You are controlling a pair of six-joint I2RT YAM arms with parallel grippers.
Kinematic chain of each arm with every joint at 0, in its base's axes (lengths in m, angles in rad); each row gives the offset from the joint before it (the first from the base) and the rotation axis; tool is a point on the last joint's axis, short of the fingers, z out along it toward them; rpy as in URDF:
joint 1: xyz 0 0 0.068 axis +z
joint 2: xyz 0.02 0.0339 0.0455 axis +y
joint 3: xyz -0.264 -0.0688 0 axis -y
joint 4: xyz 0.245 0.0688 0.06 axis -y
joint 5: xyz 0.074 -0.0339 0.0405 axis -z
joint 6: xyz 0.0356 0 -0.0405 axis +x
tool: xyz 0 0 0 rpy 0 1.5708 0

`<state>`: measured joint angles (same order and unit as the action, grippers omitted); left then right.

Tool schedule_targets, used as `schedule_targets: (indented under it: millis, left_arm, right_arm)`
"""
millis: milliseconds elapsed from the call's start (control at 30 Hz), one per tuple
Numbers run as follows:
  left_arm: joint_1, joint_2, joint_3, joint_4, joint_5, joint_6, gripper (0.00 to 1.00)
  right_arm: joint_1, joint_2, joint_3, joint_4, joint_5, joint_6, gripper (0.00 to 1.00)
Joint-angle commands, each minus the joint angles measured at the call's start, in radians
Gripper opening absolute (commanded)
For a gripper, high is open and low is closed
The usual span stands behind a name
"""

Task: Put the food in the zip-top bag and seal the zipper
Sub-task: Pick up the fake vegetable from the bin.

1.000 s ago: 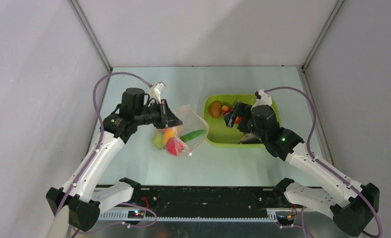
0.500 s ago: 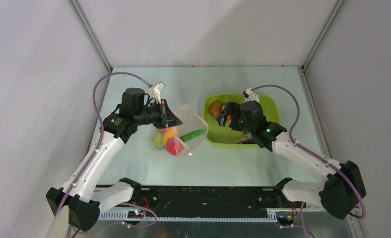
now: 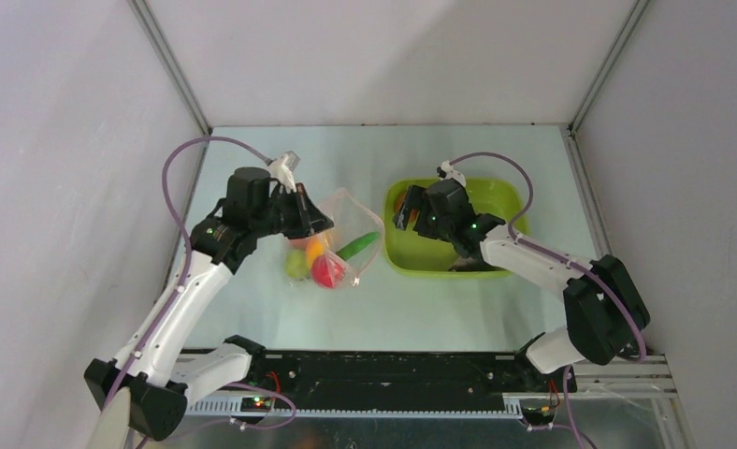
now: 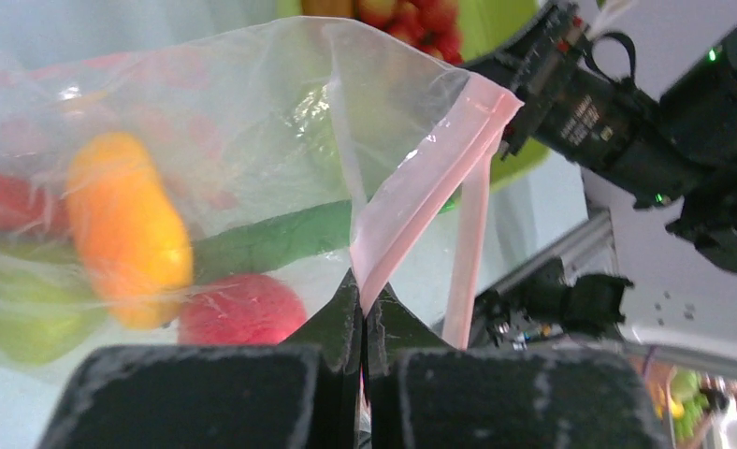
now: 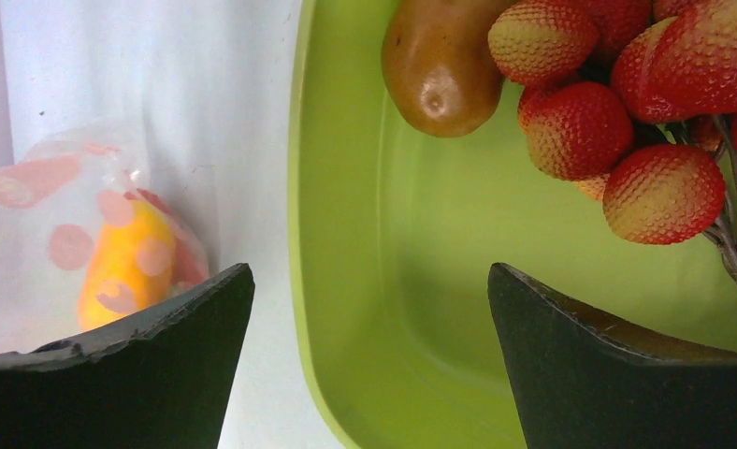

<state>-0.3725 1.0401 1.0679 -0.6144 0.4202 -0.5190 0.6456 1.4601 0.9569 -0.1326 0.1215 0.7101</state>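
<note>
The clear zip-top bag [image 3: 344,245] hangs from my left gripper [image 3: 314,217], which is shut on the pinkish zipper [image 4: 411,192] at the mouth's corner [image 4: 365,292]. Inside lie a red tomato [image 4: 241,309], an orange piece [image 4: 126,229], a long green pod [image 4: 271,238] and a lime [image 3: 296,265]. My right gripper [image 5: 369,309] stands open and empty over the left rim of the green tub [image 5: 393,234], one finger over the table, the other over the tub. A brown potato [image 5: 438,61] and a lychee cluster [image 5: 627,112] lie in the tub beyond the fingers.
The lime-green tub [image 3: 496,201] sits right of centre on the table; a dark piece [image 3: 468,265] lies at its near edge. Grey walls close in the left, right and back. The bag's mouth faces the tub, a narrow strip of table between them.
My right arm has swung left across the tub, from its middle to its left rim, still open. The left gripper with the bag has shifted slightly left and back.
</note>
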Motion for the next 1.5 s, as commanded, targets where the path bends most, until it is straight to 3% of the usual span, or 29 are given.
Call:
schedule_targets:
  millis: [0, 200, 467, 1467]
  left_arm:
    - [-0.002, -0.062, 0.005, -0.018, -0.252, -0.078, 0.00]
    - [-0.003, -0.122, -0.008, -0.035, -0.468, -0.128, 0.00]
    - [0.000, -0.158, -0.008, -0.080, -0.618, -0.173, 0.00]
    - [0.026, -0.186, -0.020, -0.041, -0.546, -0.141, 0.00]
  right_arm:
    - [-0.003, 0.034, 0.061, 0.002, 0.062, 0.027, 0.99]
    - [-0.011, 0.067, 0.069, 0.002, 0.129, 0.052, 1.00]
    - [-0.041, 0.177, 0.154, 0.000, 0.103, 0.065, 0.99]
    - [-0.066, 0.473, 0.365, -0.017, 0.163, 0.088, 0.99]
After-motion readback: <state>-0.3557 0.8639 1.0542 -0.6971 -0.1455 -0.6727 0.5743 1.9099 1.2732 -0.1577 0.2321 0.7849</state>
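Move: The potato, by the bin's left wall, lies about 12 cm ahead of the open right hand, 1 cm to its left and some 9 cm below. The berry bunch is about 8 cm to the right of the potato and 1 cm nearer the base. The fish lies about level with the hand, 15 cm to its right and 10 cm below. From the left hand, which grips the bag's zipper edge, the potato is roughly 20 cm ahead, 16 cm to the right and 21 cm below. The right hand reaches forward about 9 cm and sinks some 7 cm into the bin towards the potato, turning slightly clockwise, its fingers staying wide open until they come to either side of the potato, not yet closing. Meanwhile the left hand, still pinching the zipper edge, swings the bag about 9 cm to the left, away from the bin, turning some 35 degrees counter-clockwise, then holds still. ##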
